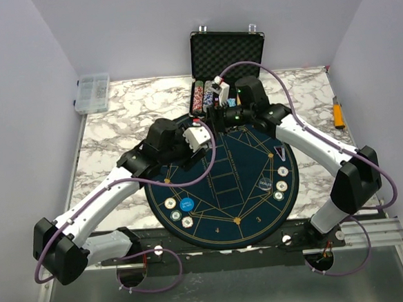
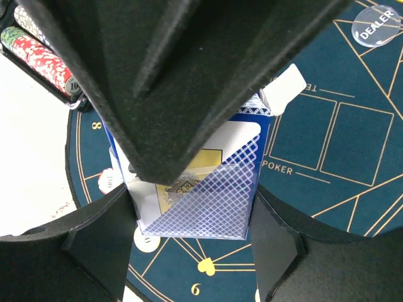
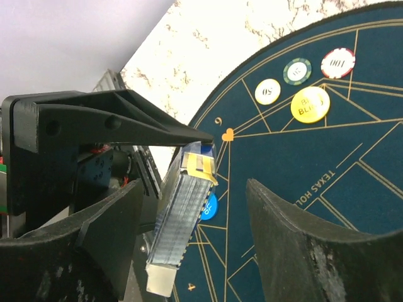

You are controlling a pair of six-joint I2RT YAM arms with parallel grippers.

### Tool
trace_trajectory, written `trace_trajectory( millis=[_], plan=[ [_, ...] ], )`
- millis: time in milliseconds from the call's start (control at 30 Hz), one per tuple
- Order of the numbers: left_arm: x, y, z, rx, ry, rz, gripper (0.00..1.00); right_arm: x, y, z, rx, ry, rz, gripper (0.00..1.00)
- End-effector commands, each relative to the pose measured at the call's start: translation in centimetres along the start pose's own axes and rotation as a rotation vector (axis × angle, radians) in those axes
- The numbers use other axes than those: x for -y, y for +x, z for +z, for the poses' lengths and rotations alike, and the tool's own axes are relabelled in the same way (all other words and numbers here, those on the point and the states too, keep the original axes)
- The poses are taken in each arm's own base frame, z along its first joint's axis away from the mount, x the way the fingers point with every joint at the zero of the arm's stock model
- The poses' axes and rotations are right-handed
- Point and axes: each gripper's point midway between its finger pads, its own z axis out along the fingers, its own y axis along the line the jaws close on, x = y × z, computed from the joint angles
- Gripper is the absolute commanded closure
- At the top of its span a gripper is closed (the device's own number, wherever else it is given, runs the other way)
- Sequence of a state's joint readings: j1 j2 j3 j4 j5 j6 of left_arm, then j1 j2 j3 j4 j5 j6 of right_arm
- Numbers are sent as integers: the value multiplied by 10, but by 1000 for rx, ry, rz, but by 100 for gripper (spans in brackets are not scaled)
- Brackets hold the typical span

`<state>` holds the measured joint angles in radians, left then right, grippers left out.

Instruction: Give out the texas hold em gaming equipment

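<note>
A blue diamond-patterned card box point(image 2: 208, 189) with its flap open hangs over the dark-blue mat point(image 1: 225, 191), and my left gripper point(image 2: 195, 207) is shut on its sides. In the right wrist view the card box point(image 3: 186, 207) shows edge-on, with the deck's edges visible. My right gripper point(image 3: 195, 189) stands open around it, with a clear gap on its right side. Both grippers meet at the mat's far edge point(image 1: 213, 122). On the mat lie a blue disc point(image 1: 185, 206), a yellow disc point(image 3: 310, 104), a clear dealer disc point(image 2: 376, 25) and cream chips point(image 1: 281, 185).
An open black chip case point(image 1: 227, 52) with rows of chips point(image 2: 41, 56) stands just behind the mat. A clear compartment box point(image 1: 92, 93) sits at the back left. An orange-handled tool point(image 1: 338, 112) lies at the right edge of the marble table.
</note>
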<state>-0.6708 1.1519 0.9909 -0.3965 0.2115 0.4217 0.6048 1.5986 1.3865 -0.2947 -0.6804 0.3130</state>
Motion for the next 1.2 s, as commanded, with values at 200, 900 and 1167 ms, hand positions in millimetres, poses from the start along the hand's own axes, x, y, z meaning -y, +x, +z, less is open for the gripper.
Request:
trace_trajectory(
  millis=[200,900,1167],
  plan=[
    [-15,-23,1,47,-58,57,100,-5,37,4,-85,-109,69,36],
    [-35,-30,-62,111,-155,35,2,-7,17,-14,-46,-89,7,99],
    [-43,-21,-135,143,-287,51,2,3,13,-26,-21,1,-87,99]
  ],
)
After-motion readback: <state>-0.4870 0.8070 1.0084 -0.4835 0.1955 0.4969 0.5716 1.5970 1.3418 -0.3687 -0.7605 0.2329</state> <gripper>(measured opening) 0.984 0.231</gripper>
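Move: The card deck is still gripped by the left fingers, its middle some 4 cm to the right of that hand. The open right gripper waits about 8 cm right, 2 cm ahead and 4 cm above the left hand; from the right hand the deck's middle lies roughly 3 cm back, 4 cm left and 4 cm lower. The big blind button is on the mat about 5 cm ahead, 4 cm left and 18 cm below the left hand; the chip case stands some 18 cm ahead, 3 cm right and 20 cm below the right hand. Back and down by about 3 cm each, the right hand brings its open fingers around the deck's free right end, tipping slightly, and pinches it while the left hand holds the deck nearly still. Only then do the left fingers open wide and let go, that hand pulling away up and left some 13 cm with its fingers tilting up; the right, keeping its grip, eases forward and a little right. ##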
